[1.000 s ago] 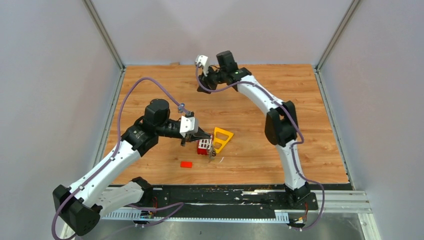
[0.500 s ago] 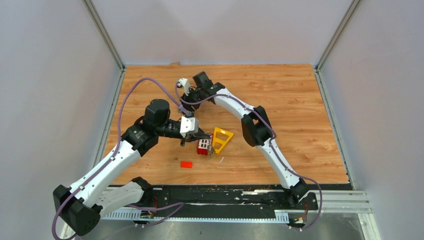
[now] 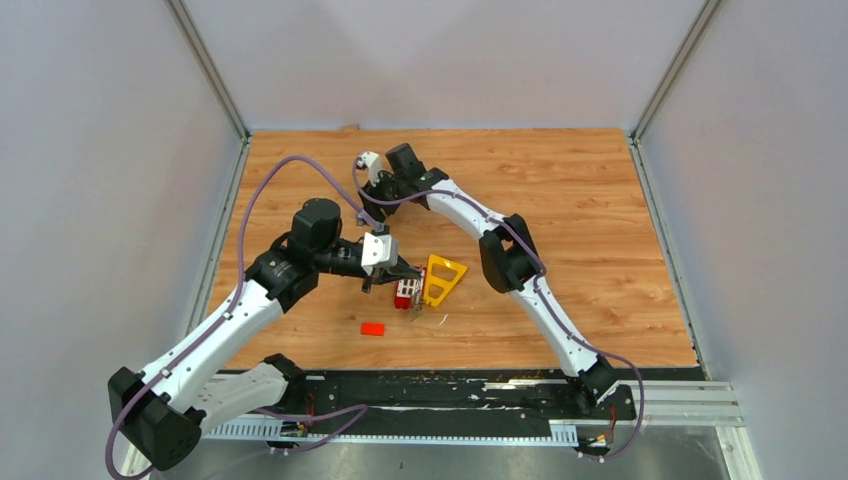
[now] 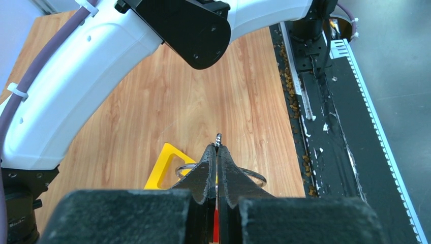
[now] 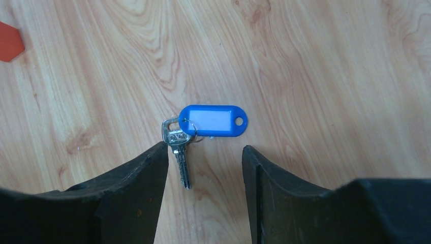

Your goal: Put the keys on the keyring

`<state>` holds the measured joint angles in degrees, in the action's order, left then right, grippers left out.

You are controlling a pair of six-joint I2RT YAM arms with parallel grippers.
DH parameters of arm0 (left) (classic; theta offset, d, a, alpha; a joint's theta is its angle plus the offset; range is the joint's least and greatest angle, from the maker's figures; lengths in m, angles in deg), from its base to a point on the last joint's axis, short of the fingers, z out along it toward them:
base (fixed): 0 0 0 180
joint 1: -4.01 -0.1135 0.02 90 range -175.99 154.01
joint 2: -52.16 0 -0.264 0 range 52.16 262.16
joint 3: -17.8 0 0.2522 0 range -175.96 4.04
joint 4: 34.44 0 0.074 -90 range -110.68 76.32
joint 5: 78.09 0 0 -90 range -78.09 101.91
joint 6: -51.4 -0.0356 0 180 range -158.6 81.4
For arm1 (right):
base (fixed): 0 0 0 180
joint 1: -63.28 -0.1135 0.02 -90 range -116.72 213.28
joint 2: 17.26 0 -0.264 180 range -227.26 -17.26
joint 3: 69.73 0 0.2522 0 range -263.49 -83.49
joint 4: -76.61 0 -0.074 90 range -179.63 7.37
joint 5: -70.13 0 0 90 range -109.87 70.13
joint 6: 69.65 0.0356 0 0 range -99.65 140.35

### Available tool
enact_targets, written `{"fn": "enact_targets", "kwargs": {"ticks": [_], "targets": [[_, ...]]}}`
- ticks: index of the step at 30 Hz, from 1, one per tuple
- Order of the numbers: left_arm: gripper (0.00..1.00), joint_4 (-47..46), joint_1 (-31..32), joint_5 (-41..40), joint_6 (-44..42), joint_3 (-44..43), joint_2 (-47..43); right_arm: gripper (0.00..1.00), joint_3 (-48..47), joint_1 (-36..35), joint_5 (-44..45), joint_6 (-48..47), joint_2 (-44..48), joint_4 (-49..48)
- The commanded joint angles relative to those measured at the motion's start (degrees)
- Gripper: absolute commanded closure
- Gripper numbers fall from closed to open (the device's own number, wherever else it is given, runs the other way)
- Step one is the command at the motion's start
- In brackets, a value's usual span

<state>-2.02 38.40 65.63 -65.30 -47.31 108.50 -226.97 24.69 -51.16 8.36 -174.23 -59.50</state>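
My left gripper [image 4: 217,147] is shut on the keyring [image 4: 254,176], a thin silver wire ring whose arcs show on both sides of the closed fingers. In the top view this gripper [image 3: 398,276] hovers mid-table beside the yellow frame. My right gripper [image 5: 204,150] is open, pointing down at the wood just above a silver key [image 5: 179,152] joined to a blue plastic tag [image 5: 214,121]. The key lies close to the left finger [image 5: 147,178], untouched. In the top view the right gripper [image 3: 378,186] hides this key.
A yellow triangular plastic frame [image 3: 443,277] lies under the ring, with a red and white block [image 3: 406,292] beside it. A small red block [image 3: 373,328] sits nearer the front edge. Another red piece [image 5: 9,46] shows at the corner of the right wrist view.
The right arm swung from the back of the table leftward and down over the blue-tagged key, and its jaws widened. The left gripper kept its hold and barely moved.
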Motion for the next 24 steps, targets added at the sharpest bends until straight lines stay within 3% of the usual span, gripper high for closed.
{"fn": "enact_targets", "kwargs": {"ticks": [1,24], "targets": [[1.00,-2.8,-0.2,1.9,1.0,-0.3,-0.1,0.45,-4.1,-1.0,1.8,2.2,-2.1,-2.3],[1.00,-3.6,-0.3,2.6,1.3,0.6,-0.7,0.78,-5.5,-2.9,3.4,0.8,-2.8,0.0]]}}
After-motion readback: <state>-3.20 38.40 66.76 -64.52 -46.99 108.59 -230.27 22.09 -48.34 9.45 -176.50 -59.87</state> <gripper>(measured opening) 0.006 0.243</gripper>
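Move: The key with the blue tag lies flat on the table, about 2 cm left, 1 cm back and 2 cm below the right hand. The blue tag on it is some 3 cm to that hand's left and 1 cm ahead, just as low. A red block sits roughly 14 cm back and 16 cm left. From the left hand, the key is about 29 cm ahead, 12 cm left and 25 cm below. The key and its small ring are what the right hand closes on: it slides about 2 cm left, low over the table, then also edges 1 cm back, the fingers narrowing from half open to about a quarter so the tips come in around the small ring between key and tag. The left hand stays put, keeping hold of the keyring. ##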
